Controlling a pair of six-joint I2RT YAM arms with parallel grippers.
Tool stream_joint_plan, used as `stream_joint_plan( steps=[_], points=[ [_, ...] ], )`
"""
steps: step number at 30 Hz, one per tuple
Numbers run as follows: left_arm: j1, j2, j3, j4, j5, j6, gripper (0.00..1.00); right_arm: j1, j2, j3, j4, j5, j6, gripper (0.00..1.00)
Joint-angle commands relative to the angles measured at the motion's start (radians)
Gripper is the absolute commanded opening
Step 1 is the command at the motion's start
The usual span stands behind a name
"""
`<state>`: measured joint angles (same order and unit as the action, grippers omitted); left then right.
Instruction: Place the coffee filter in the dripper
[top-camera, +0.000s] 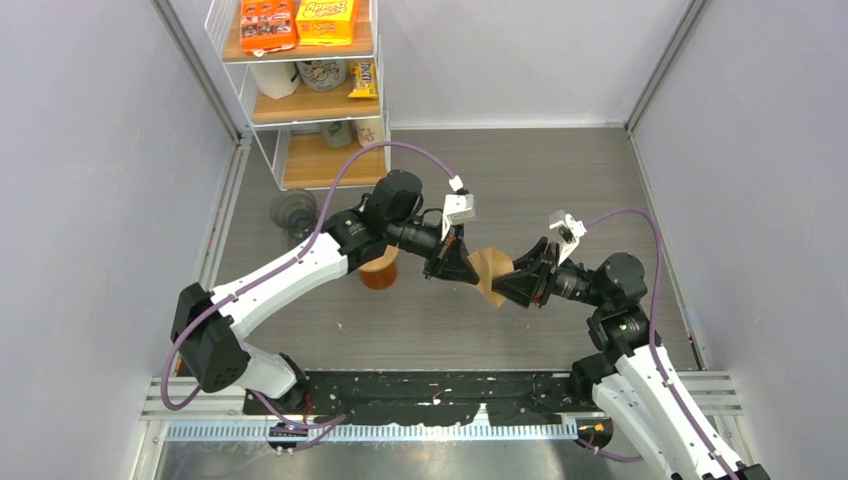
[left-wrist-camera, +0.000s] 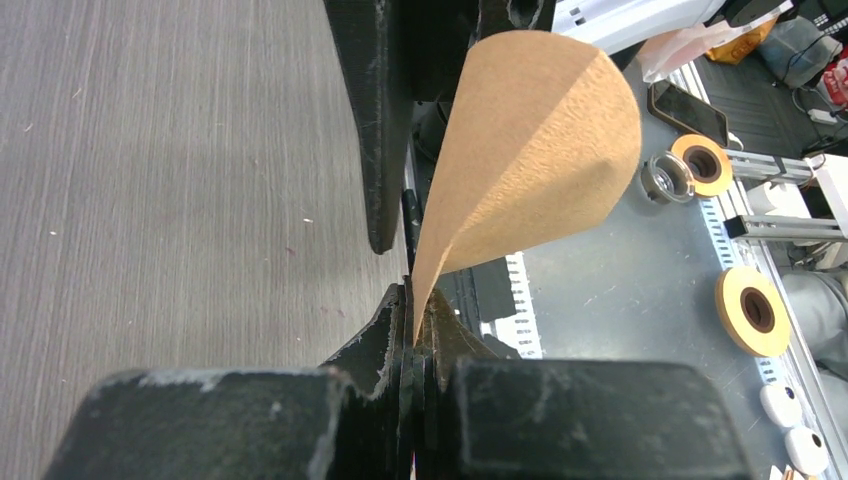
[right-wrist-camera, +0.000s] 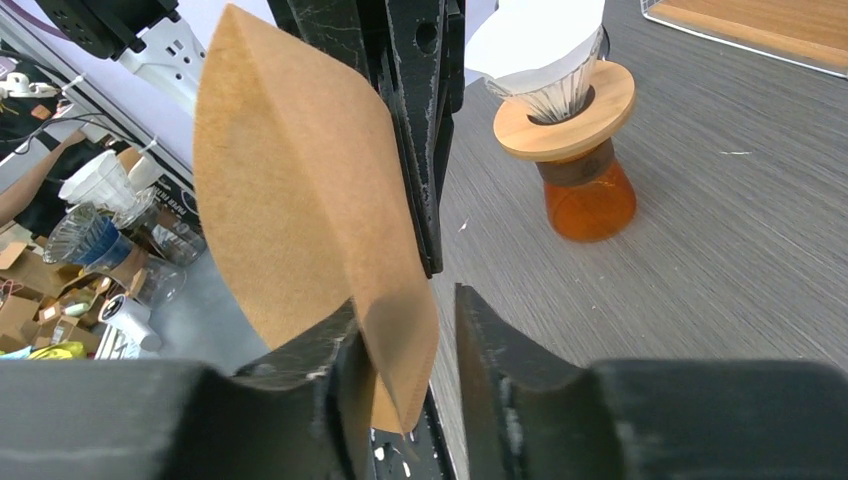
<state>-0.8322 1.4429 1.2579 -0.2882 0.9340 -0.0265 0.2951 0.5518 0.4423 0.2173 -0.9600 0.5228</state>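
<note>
The brown paper coffee filter (top-camera: 490, 268) hangs in mid-air between my two grippers, spread into a cone (left-wrist-camera: 530, 150). My left gripper (left-wrist-camera: 412, 300) is shut on the filter's pointed end. My right gripper (right-wrist-camera: 405, 300) is open: the filter's other edge (right-wrist-camera: 290, 200) lies between its jaws, against the left finger, with a gap to the right finger. The dripper (right-wrist-camera: 555, 85), ribbed glass with white at its top, sits in a wooden collar on an amber carafe (right-wrist-camera: 590, 195), beyond the filter. In the top view the dripper (top-camera: 380, 270) is mostly hidden under my left arm.
A wire rack with wooden shelves (top-camera: 310, 90) holds snack boxes and cups at the back left. A dark glass vessel (top-camera: 292, 212) stands in front of the rack. Tape rolls (left-wrist-camera: 700, 165) lie on the grey bench past the table's near edge.
</note>
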Motion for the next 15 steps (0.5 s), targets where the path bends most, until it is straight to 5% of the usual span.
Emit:
stream_joint_plan(
  steps=[1, 10, 15],
  points=[
    [-0.004, -0.013, 0.016, 0.030, -0.025, -0.015, 0.00, 0.012, 0.004, 0.033, 0.047, -0.006, -0.016, 0.31],
    [-0.004, -0.010, 0.018, 0.036, -0.087, -0.039, 0.00, 0.017, -0.024, 0.039, 0.034, 0.017, -0.013, 0.08],
    [-0.004, -0.015, 0.021, 0.034, -0.128, -0.056, 0.04, 0.019, -0.037, 0.058, -0.026, 0.067, -0.037, 0.05]
  ],
)
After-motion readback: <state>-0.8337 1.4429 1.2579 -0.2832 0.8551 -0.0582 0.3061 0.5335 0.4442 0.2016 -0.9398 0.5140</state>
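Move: The brown filter is already pinched in the left hand, its middle some 3 cm to that hand's right, about 1 cm forward and level in height. From the right hand, the filter's middle lies about 2 cm left and 1 cm ahead, its edge already between the open fingertips. The dripper with the white filter stands roughly 12 cm ahead and 22 cm left of the left hand, about 10 cm lower; the amber carafe is directly beneath it, some 22 cm below hand height. The right hand stays practically in place, fingers pointing left at the other gripper, and closes from a little under half open to nearly shut, pinching the filter's free edge between its fingertips. Meanwhile the left hand keeps its shut grip on the filter and eases forward about 1 cm, turning some 5 degrees counter-clockwise, so that the paper shifts forward with it. ##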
